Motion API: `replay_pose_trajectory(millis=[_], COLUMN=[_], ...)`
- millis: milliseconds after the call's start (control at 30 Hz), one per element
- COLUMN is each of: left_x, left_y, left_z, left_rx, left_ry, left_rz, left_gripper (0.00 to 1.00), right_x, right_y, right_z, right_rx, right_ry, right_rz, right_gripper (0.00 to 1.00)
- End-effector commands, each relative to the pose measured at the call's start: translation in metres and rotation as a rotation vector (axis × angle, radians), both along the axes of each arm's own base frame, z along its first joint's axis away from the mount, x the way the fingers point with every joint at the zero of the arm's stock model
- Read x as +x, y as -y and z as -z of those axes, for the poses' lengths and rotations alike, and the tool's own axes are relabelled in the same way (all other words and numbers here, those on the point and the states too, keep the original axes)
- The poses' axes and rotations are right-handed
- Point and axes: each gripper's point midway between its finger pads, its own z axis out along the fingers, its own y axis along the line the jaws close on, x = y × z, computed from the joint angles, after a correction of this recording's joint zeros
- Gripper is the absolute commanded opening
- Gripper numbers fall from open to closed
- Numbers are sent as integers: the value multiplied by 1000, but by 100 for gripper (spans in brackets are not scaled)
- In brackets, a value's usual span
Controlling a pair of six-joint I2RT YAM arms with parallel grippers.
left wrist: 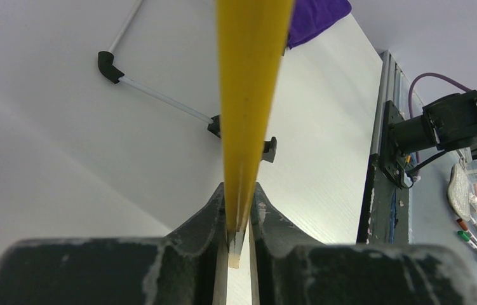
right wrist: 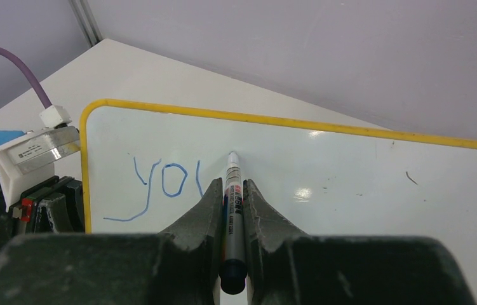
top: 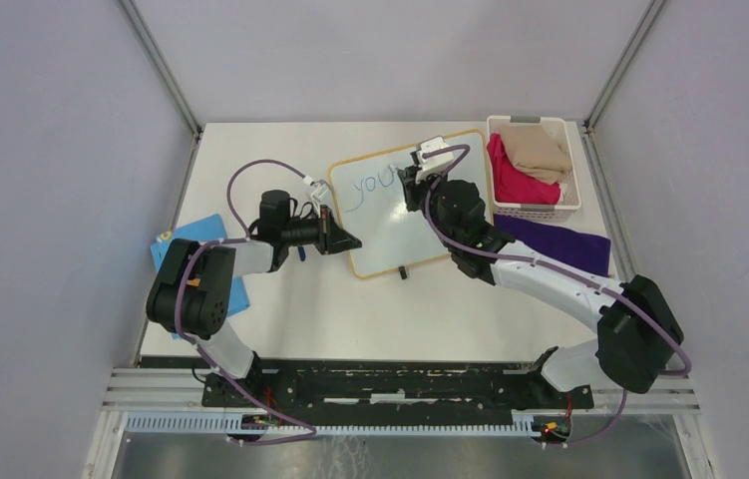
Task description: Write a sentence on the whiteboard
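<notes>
The whiteboard (top: 400, 225) stands at the table's middle back, glossy white with a thin yellow frame (right wrist: 267, 117). Blue letters "you" (top: 372, 184), the start of the sentence, run along its top left; the right wrist view shows "yo" (right wrist: 159, 180) and one more stroke. My right gripper (right wrist: 232, 190) is shut on a grey marker (right wrist: 232, 216), whose white tip rests on the board just right of the last stroke. My left gripper (left wrist: 239, 213) is shut on the board's yellow left edge (left wrist: 248, 95), and in the top view it (top: 342, 239) sits at that edge.
A white basket (top: 535, 212) with pink and beige cloths stands at the back right. A purple cloth (top: 561, 243) lies in front of it. A blue cloth (top: 200, 232) lies under my left arm. A small black foot (top: 402, 271) sticks out at the board's near edge.
</notes>
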Motion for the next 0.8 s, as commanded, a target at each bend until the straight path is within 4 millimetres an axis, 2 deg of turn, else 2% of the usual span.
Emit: replay_pose_trajectory(millis=[0, 133, 267, 367, 767], left_x=[10, 11, 11, 11, 9], left_y=[-6, -7, -6, -7, -7], left_z=[6, 6, 5, 6, 6], left_rx=[60, 62, 64, 64, 65], left_ry=[41, 41, 43, 40, 40], left_rz=[-42, -45, -45, -45, -44], left_gripper=[2, 2, 2, 2, 2], right_x=[-8, -17, -13, -11, 3], right_y=[16, 36, 58, 67, 64], right_z=[-21, -21, -13, -12, -23], right_rx=[57, 74, 71, 89, 103], right_ry=[40, 44, 34, 40, 57], right_rz=[22, 61, 119, 140, 143], right_gripper=[0, 0, 0, 0, 0])
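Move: The blank stretch of whiteboard just right of the finished "you" is where the right hand's marker is headed: about 5 cm ahead of that hand, 5 cm to its right and 1 cm lower. The letter "o" lies roughly 2 cm ahead, 7 cm left and 3 cm lower; the board's yellow top edge some 7 cm ahead, 2 cm left and 3 cm up. From the left hand, the blank stretch is about 12 cm ahead, 15 cm right and 15 cm higher. The marker, still gripped by the right hand, leaves the top of the "u" as the hand draws back about 1.5 cm while swinging right. The hand carries it some 7 cm right in all, turning about 8 degrees clockwise, then eases forward about 1 cm until the tip is back at the board. The left hand keeps its pinch on the board's left edge. ##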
